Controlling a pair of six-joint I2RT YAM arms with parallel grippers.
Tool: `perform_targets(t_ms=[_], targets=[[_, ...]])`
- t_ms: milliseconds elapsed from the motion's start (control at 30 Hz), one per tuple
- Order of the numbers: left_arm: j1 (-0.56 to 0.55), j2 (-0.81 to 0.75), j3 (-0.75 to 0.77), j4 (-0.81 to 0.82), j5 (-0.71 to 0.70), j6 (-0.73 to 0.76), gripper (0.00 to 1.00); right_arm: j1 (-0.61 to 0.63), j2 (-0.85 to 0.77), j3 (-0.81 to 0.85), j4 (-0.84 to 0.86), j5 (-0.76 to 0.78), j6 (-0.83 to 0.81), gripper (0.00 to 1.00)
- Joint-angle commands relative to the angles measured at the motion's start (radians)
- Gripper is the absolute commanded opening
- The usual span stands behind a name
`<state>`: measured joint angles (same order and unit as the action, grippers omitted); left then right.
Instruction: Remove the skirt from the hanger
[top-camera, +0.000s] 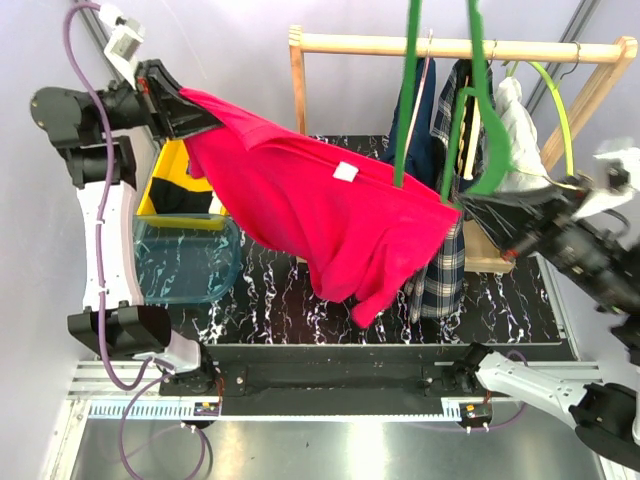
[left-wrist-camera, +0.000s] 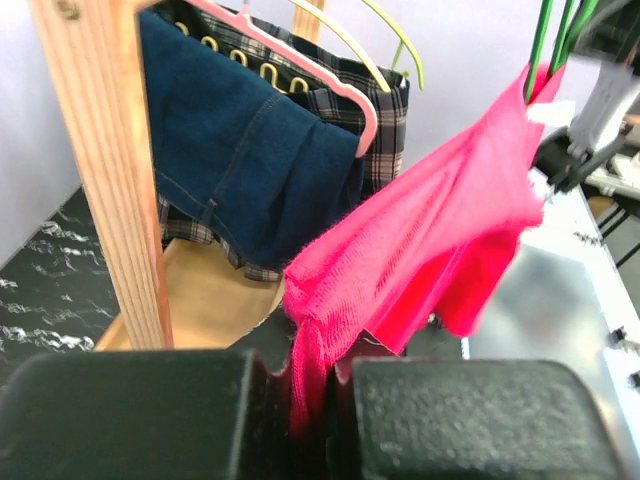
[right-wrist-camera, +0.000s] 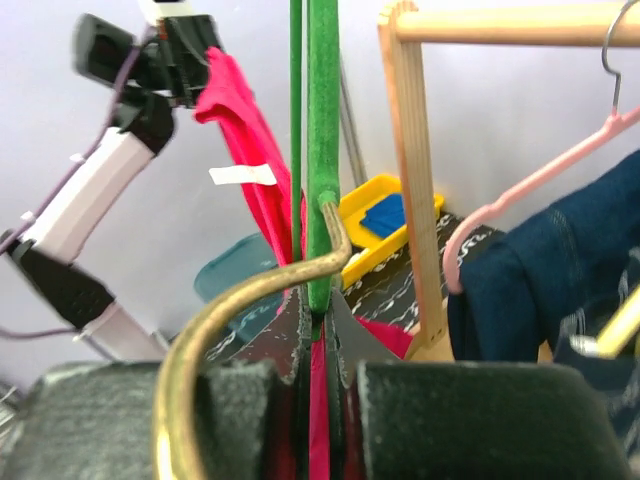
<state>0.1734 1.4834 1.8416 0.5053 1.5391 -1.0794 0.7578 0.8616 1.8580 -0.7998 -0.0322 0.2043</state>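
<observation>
A plaid garment (top-camera: 440, 275) (left-wrist-camera: 370, 120) hangs on the wooden rack from the pale yellow hanger (top-camera: 556, 108) (left-wrist-camera: 390, 38), and neither gripper touches it. My left gripper (top-camera: 205, 115) (left-wrist-camera: 320, 400) is raised at the far left, shut on a corner of the red skirt (top-camera: 330, 215). That cloth stretches across to my right gripper (top-camera: 470, 210) (right-wrist-camera: 322, 330), which is shut on the lower end of a green hanger (top-camera: 408, 90) (right-wrist-camera: 322, 120) with red cloth pinched in too. A brass hook (right-wrist-camera: 230, 310) curves in front of the right jaws.
The wooden rack (top-camera: 460, 45) also carries a navy denim garment (left-wrist-camera: 240, 170) on a pink hanger (left-wrist-camera: 300, 60) and a white garment (top-camera: 522, 130). A yellow bin (top-camera: 170, 185) and a clear blue tub (top-camera: 185, 260) stand on the left of the marbled black table (top-camera: 270, 300).
</observation>
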Motion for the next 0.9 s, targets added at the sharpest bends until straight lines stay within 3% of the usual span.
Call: perform_targets(t_ms=[0, 33, 100, 200, 267, 300, 367, 400, 467, 500, 600, 867], targets=[[0.139, 0.038, 0.245, -0.254, -0.212, 0.074, 0.0, -0.006, 0.048, -0.049, 0.286, 0.078, -0.081, 0.0], [0.176, 0.063, 0.427, -0.321, -0.233, 0.085, 0.0, -0.005, 0.065, -0.049, 0.313, 0.095, -0.103, 0.0], [0.282, 0.1, 0.523, -0.382, -0.222, 0.073, 0.0, -0.005, 0.068, -0.052, 0.458, 0.193, -0.178, 0.0], [0.362, -0.01, 0.348, -0.369, -0.114, 0.104, 0.0, -0.005, 0.085, -0.04, 0.681, 0.245, -0.284, 0.0], [0.368, -0.148, 0.091, -0.291, -0.032, 0.102, 0.0, -0.006, 0.115, 0.006, 0.75, 0.253, -0.318, 0.0], [0.342, -0.194, -0.082, -0.204, -0.017, 0.063, 0.0, -0.005, 0.12, 0.009, 0.78, 0.253, -0.322, 0.0], [0.257, -0.312, -0.23, -0.176, 0.022, 0.038, 0.0, -0.005, 0.132, -0.023, 0.874, 0.25, -0.289, 0.0], [0.13, -0.34, -0.354, -0.171, 0.024, 0.026, 0.0, -0.005, 0.14, -0.037, 0.902, 0.238, -0.267, 0.0], [0.001, -0.389, -0.444, -0.168, -0.026, 0.025, 0.0, -0.005, 0.177, -0.074, 0.947, 0.184, -0.176, 0.0], [-0.106, -0.39, -0.455, -0.286, -0.052, 0.127, 0.0, -0.005, 0.191, -0.082, 0.961, 0.16, -0.137, 0.0], [-0.263, -0.315, -0.334, -0.589, -0.157, 0.37, 0.0, -0.005, 0.252, -0.105, 1.005, 0.054, 0.022, 0.0], [-0.319, -0.071, 0.002, -0.617, -0.257, 0.408, 0.0, -0.005, 0.32, -0.114, 1.034, -0.107, 0.253, 0.0]])
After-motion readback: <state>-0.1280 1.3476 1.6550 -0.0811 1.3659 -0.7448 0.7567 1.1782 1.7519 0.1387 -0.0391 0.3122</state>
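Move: I hold the red skirt in my left hand, and the green hanger's middle lies about 29 cm to its right and 12 cm back, roughly level; the rack's left post is some 12 cm ahead and 12 cm right. My right hand grips that hanger by its neck, with the skirt's middle about 15 cm left, 6 cm ahead and 12 cm lower. Some 25 cm ahead of that hand hang the jeans, 2 cm left, and the plaid skirt, 7 cm right, both lower. I lift the hanger with my right hand about 11 cm, forward first and then leftward as well, tipping its fingertips up some 30 degrees. My left hand keeps pinching the red skirt: it flicks up and left about 7 cm, then sweeps right, down and back, easing forward at the end, and rolls slightly. Both grips stay shut while the skirt's collar is worked off the hanger's low end. ##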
